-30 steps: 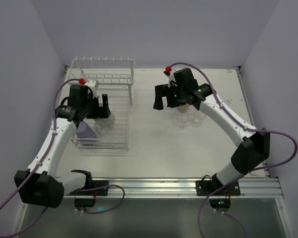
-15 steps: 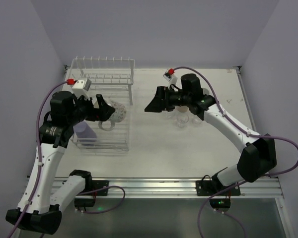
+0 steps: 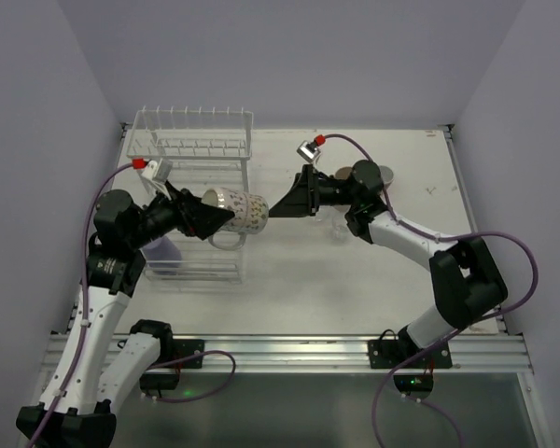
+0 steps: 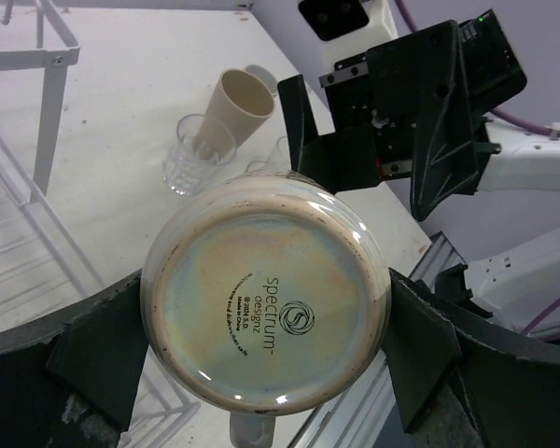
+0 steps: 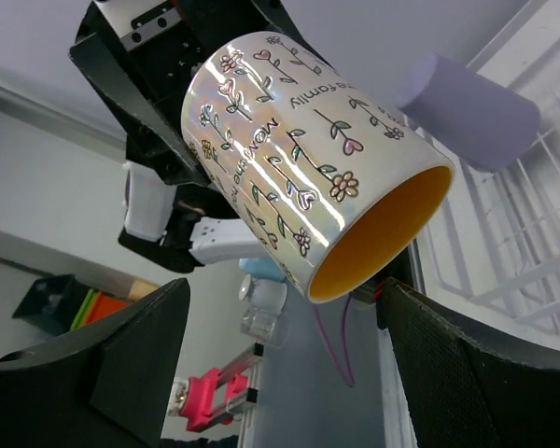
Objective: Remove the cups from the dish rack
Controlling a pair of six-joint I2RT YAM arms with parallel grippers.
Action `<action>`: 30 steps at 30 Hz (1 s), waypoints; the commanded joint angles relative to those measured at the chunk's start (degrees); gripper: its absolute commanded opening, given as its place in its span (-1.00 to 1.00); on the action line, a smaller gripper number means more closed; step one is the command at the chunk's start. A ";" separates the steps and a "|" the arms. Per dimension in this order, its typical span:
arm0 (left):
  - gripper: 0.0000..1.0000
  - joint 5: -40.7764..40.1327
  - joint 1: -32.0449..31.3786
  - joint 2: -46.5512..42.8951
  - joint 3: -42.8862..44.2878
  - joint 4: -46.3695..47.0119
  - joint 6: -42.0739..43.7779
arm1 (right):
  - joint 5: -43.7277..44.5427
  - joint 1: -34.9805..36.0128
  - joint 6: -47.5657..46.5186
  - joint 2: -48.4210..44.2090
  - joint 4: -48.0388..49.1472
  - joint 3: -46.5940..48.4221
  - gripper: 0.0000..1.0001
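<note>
My left gripper (image 3: 205,217) is shut on the white mug with orange inside (image 3: 238,212) and holds it on its side in the air, over the right end of the dish rack (image 3: 191,149). In the left wrist view the mug's base (image 4: 266,299) sits between the fingers. My right gripper (image 3: 282,207) is open and faces the mug's mouth (image 5: 387,233), just apart from it. The lavender cup (image 3: 161,250) lies in the rack's lower basket. The tan tumbler (image 4: 238,103) and a clear glass (image 4: 196,154) stand on the table behind the right gripper. The salmon-pink mug is out of view.
The rack's raised pronged shelf (image 3: 196,126) stands at the back left. The right arm (image 3: 420,238) reaches across the table's middle, above the glasses. A metal rail (image 3: 308,350) runs along the near edge. Grey walls close in both sides.
My left gripper has lifted the white mug out of the rack, tipped it on its side and carried it right. My right gripper has turned and moved left toward it.
</note>
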 commanded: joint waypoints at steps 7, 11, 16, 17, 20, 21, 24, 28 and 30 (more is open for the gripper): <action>-1.00 6.18 0.34 -1.25 -1.06 18.73 -6.91 | -0.97 0.02 32.56 9.74 46.68 -0.36 0.62; -1.00 6.44 0.34 -2.39 -4.13 23.30 -9.45 | 2.37 1.07 32.97 11.07 50.41 0.52 0.56; -1.00 6.36 0.34 -2.66 -7.39 26.38 -10.17 | 5.89 1.86 31.04 8.09 50.24 -0.88 0.47; -1.00 6.44 0.34 -2.66 -7.66 26.65 -10.43 | 6.25 1.86 31.03 7.82 50.24 -0.97 0.47; -1.00 6.27 0.34 -2.66 -8.62 27.79 -10.87 | 6.95 2.04 32.09 7.65 50.41 -0.27 0.33; -1.00 6.27 0.34 -2.66 -9.15 28.14 -11.13 | 7.39 2.12 32.26 7.73 50.41 0.08 0.27; -1.00 6.53 0.34 -2.31 -9.85 29.90 -11.75 | 7.57 2.65 32.88 7.56 50.33 0.70 -0.12; -1.00 6.97 0.34 -2.22 -11.17 32.71 -13.15 | 7.74 2.83 33.49 7.47 50.33 1.49 -0.90; -1.00 7.93 0.34 -1.70 -12.13 34.81 -14.64 | 7.65 2.83 33.49 7.73 50.33 1.75 -1.00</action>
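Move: The left hand still holds the flowered cup by its base, the cup's middle some 4 cm to its right and 2 cm ahead; the right fingers wait about 11 cm to its right, 2 cm ahead. The lavender cup is 17 cm left of the left hand, 2 cm ahead, 20 cm lower. From the right hand the flowered cup's middle is about 8 cm left, level fore and aft, 2 cm lower; the nearest glass is 11 cm ahead, 10 cm right, 22 cm down. Up about 3 cm after a brief dip, and a little to the left into the flowered cup's mouth end, goes the right hand, rolling its forward side down and tipping its fingertips up, some 20 degrees in all. Its fingers then close from wide open and pinch the upper rim, one inside and one outside. The left hand rises slightly, sinks back and eases 1.5 cm right towards it, turning about 10 degrees while keeping its grip on the base. ##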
